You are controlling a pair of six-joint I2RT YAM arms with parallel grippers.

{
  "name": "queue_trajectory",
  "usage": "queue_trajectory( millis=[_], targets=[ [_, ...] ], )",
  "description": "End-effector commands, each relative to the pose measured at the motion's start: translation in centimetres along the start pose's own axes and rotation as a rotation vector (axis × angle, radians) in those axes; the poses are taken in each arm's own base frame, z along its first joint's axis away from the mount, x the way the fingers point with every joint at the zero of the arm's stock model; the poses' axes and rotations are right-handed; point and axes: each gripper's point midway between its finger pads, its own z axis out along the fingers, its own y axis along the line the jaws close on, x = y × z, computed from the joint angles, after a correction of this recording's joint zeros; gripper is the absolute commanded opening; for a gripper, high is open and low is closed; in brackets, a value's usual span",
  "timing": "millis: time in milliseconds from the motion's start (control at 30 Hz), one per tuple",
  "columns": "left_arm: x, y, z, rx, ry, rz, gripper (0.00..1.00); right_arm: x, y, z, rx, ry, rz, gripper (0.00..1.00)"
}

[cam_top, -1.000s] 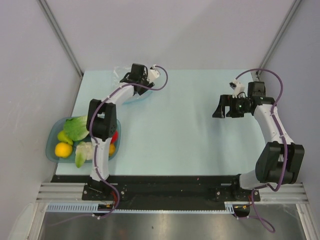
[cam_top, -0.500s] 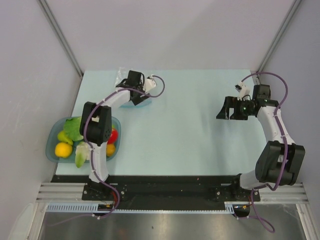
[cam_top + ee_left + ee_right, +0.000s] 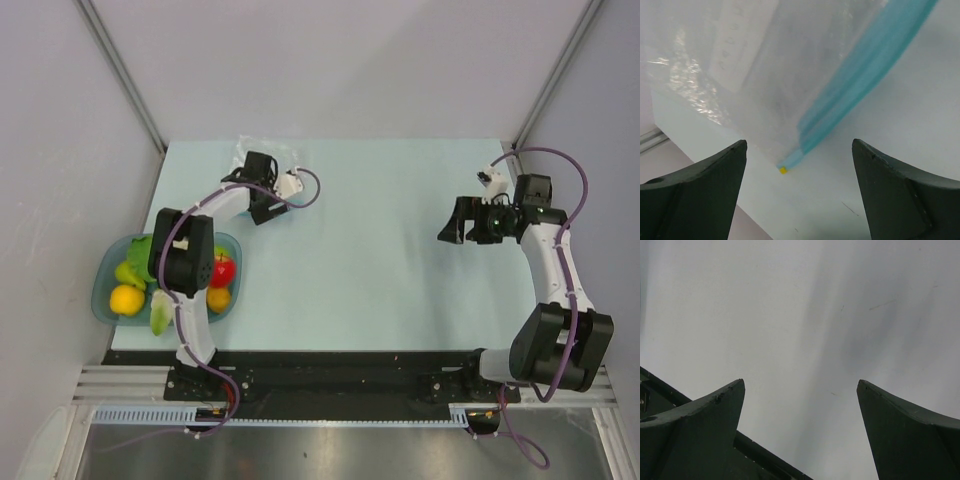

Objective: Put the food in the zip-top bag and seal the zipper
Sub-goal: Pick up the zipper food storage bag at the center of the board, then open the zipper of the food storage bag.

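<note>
The clear zip-top bag (image 3: 238, 152) lies at the table's far left corner. In the left wrist view the bag (image 3: 765, 80) is flat, and its light-blue zipper (image 3: 860, 75) runs diagonally to a small yellow end (image 3: 783, 170). My left gripper (image 3: 258, 188) hovers over the bag's near edge, open; that yellow end sits just beyond the gap between its jaws (image 3: 799, 150), untouched. The food sits in a teal bowl (image 3: 103, 290): a red apple (image 3: 222, 270), a yellow fruit (image 3: 126, 299), an orange one (image 3: 218, 298) and lettuce (image 3: 150, 255). My right gripper (image 3: 462, 225) hangs open over bare table (image 3: 800, 385).
The left arm's elbow (image 3: 180, 250) stands over the bowl and hides part of the food. Grey walls close in the table on the left, back and right. A black rail (image 3: 330, 365) runs along the near edge.
My left gripper has opened wider and slid towards the near left, now covering the bag's blue strip in the top view. Its elbow swung left. The right gripper drifted slightly right.
</note>
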Motion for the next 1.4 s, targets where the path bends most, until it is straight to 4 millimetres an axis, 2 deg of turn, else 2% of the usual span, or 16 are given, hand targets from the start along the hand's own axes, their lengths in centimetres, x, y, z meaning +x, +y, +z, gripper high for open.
queue_trajectory(
  millis=[0, 67, 100, 233, 433, 467, 533, 633, 833, 1000, 1133, 1200, 1233, 1267, 1333, 1367],
  targets=[
    [-0.6, 1.7, -1.3, -0.063, -0.044, 0.068, 0.90, 0.5, 0.5, -0.5, -0.018, -0.012, -0.011, 1.00],
    [-0.9, 1.6, 0.2, -0.060, -0.034, 0.054, 0.87, 0.4, 0.5, -0.4, -0.021, -0.012, -0.007, 1.00],
    [-1.9, 2.9, 0.3, -0.097, -0.052, 0.044, 0.86, 0.4, 0.5, -0.3, -0.022, -0.011, -0.004, 1.00],
    [-2.8, 4.4, 1.9, -0.164, -0.062, 0.033, 0.77, -0.1, 0.2, -0.4, -0.012, -0.022, -0.009, 1.00],
    [-3.9, 3.1, 2.8, -0.109, -0.065, 0.070, 0.37, -0.5, 0.3, -0.1, -0.023, -0.034, 0.014, 1.00],
    [-4.0, 2.4, 2.7, -0.075, -0.071, 0.059, 0.18, -0.6, 0.3, -0.1, -0.022, -0.037, 0.023, 1.00],
    [-6.0, 2.6, 1.0, -0.061, -0.131, -0.019, 0.00, -1.0, 0.3, -0.2, -0.016, -0.049, 0.024, 1.00],
    [-10.2, 1.9, -3.1, 0.017, -0.269, -0.210, 0.00, -1.7, 0.6, -0.8, -0.012, -0.082, 0.010, 1.00],
    [-19.5, -0.9, -15.3, 0.283, -0.568, -0.674, 0.00, -5.7, 3.9, -4.0, -0.057, -0.298, -0.097, 1.00],
    [-22.2, -5.7, -20.2, 0.503, -0.611, -0.977, 0.00, -9.7, 9.1, -6.7, -0.169, -0.448, -0.208, 1.00],
    [-25.0, -10.3, -26.7, 0.801, -0.724, -1.005, 0.00, -10.8, 13.8, -7.2, -0.271, -0.452, -0.286, 1.00],
    [-24.6, -13.3, -27.4, 0.949, -0.680, -1.087, 0.00, -10.6, 16.0, -7.0, -0.304, -0.449, -0.329, 0.99],
    [-25.1, -13.2, -28.0, 0.988, -0.746, -1.099, 0.00, -10.5, 16.4, -6.8, -0.306, -0.448, -0.340, 0.99],
    [-23.7, -15.4, -26.2, 1.048, -0.683, -1.140, 0.00, -9.9, 17.5, -6.5, -0.327, -0.433, -0.373, 0.99],
    [-23.9, -15.6, -26.4, 1.164, -0.747, -1.192, 0.00, -8.8, 17.5, -5.6, -0.311, -0.403, -0.387, 0.98],
    [-22.7, -17.2, -25.0, 1.203, -0.683, -1.233, 0.00, -8.1, 17.5, -5.3, -0.306, -0.380, -0.404, 0.98]
  ],
)
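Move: Just ahead of the left fingers, about 4 cm out and 2 cm to the right, the bag's blue zipper edge lies flat some 2 cm lower; the bag body stretches beyond, its middle around 14 cm ahead and straight in line. The food bin's middle is roughly 26 cm left and 21 cm back, about level. From the right hand the zipper edge lies some 22 cm ahead, 56 cm left and 11 cm below. Dipping about a centimetre, the open left hand slides forward some 5 cm onto the zipper edge while its fingers shut and pinch one blue strip. It then lifts the bag about 20 cm, carrying it right and back, rolling some 80 degrees so the fingers swing from down towards the right. Late on, the still-open right hand rises and comes left towards the bag, tipping up. ##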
